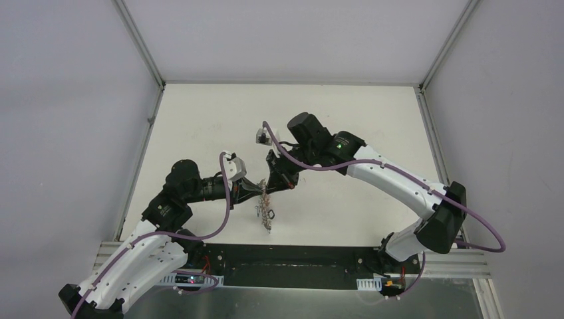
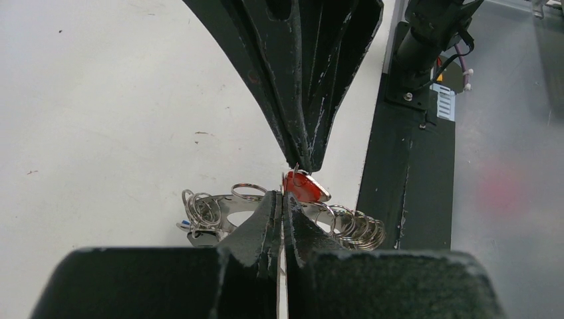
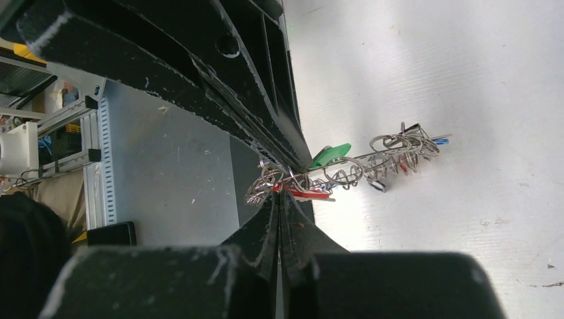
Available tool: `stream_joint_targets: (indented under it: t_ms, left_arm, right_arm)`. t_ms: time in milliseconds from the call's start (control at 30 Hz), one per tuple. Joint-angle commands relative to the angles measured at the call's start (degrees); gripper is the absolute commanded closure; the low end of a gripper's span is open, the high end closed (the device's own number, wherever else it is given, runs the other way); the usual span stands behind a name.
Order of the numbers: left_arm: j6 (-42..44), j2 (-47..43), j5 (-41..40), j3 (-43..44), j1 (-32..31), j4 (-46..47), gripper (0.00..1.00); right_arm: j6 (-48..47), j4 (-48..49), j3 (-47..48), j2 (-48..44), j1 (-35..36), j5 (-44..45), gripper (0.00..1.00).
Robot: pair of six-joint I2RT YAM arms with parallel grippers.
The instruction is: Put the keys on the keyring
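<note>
The keyring [image 2: 219, 207], a flat grey metal ring edged with wire loops, is held off the table between both grippers. My left gripper [image 2: 282, 195] is shut on its rim. My right gripper [image 2: 302, 165] comes in from the opposite side, shut on the small loop of the red-tagged key [image 2: 307, 188], right at the rim. In the right wrist view the keyring [image 3: 359, 166] shows edge-on, with the red tag [image 3: 307, 193] at my right gripper [image 3: 279, 194]. A blue tag [image 3: 440, 140] sits at the ring's far end. From above, the keyring [image 1: 267, 211] hangs below the meeting grippers.
A green tag [image 3: 331, 154] sticks up from the ring near the left gripper's fingers. The black base strip [image 1: 299, 266] runs along the table's near edge, in front of the ring. White walls close in the table on three sides.
</note>
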Motion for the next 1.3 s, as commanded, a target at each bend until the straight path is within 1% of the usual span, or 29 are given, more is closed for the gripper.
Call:
stream_joint_targets:
  t_ms: [0, 633, 867, 967, 1033, 1100, 1133, 1200, 1267]
  left_arm:
    - [-1.11, -0.7, 1.46, 0.22, -0.39, 5.6, 1.0]
    - [-1.45, -1.12, 1.33, 0.13, -0.39, 6.31, 1.0]
    - [-1.59, -1.66, 1.29, 0.1, -0.39, 6.7, 1.0]
    - [-1.71, -1.93, 1.2, 0.04, -0.39, 7.04, 1.0]
    - [-1.82, -2.17, 1.2, -0.04, -0.39, 7.25, 1.0]
    - [-1.94, -2.26, 1.18, -0.05, -0.39, 7.48, 1.0]
    - [-1.99, -2.27, 1.25, -0.12, -0.39, 7.66, 1.0]
    - [-2.19, -2.26, 1.36, -0.05, -0.39, 7.86, 1.0]
    - [-2.17, -2.41, 1.46, -0.05, -0.39, 8.05, 1.0]
  right_arm:
    - [-0.43, 1.34, 3.14, -0.06, 0.57, 2.49, 1.0]
    - [-0.54, -0.93, 1.95, 0.51, 0.85, 10.72, 1.0]
    - [-0.13, -0.35, 1.13, 0.62, 0.83, 10.31, 1.0]
    - [0.36, 2.21, -0.64, -1.1, 0.79, 10.31, 1.0]
    - [0.36, 5.04, -2.47, -3.13, 0.76, 9.88, 0.86]
    - [0.36, 8.78, -5.15, -5.86, 0.76, 10.49, 0.76]
    - [0.36, 10.71, -6.52, -7.45, 0.76, 10.8, 0.68]
    - [0.36, 15.66, -9.64, -10.77, 0.76, 11.27, 0.42]
    - [0.36, 20.32, -13.63, -14.11, 0.76, 11.27, 0.42]
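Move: The right hand, still pinching the red-tagged key's ring, has the small wire ring in the left fingertips about 2 cm to its left, 1 cm ahead and level. The keyring's centre hangs about 2 cm to its left, level fore and aft, some 5 cm below; the red tag is 1 cm left, 2 cm below, straight across. For the left hand, the wire ring is right at its fingertips, about 1 cm to the right. Right hand eases some 1.5 cm forward and 2 cm down beside the left-held ring, then opens and backs off right. ##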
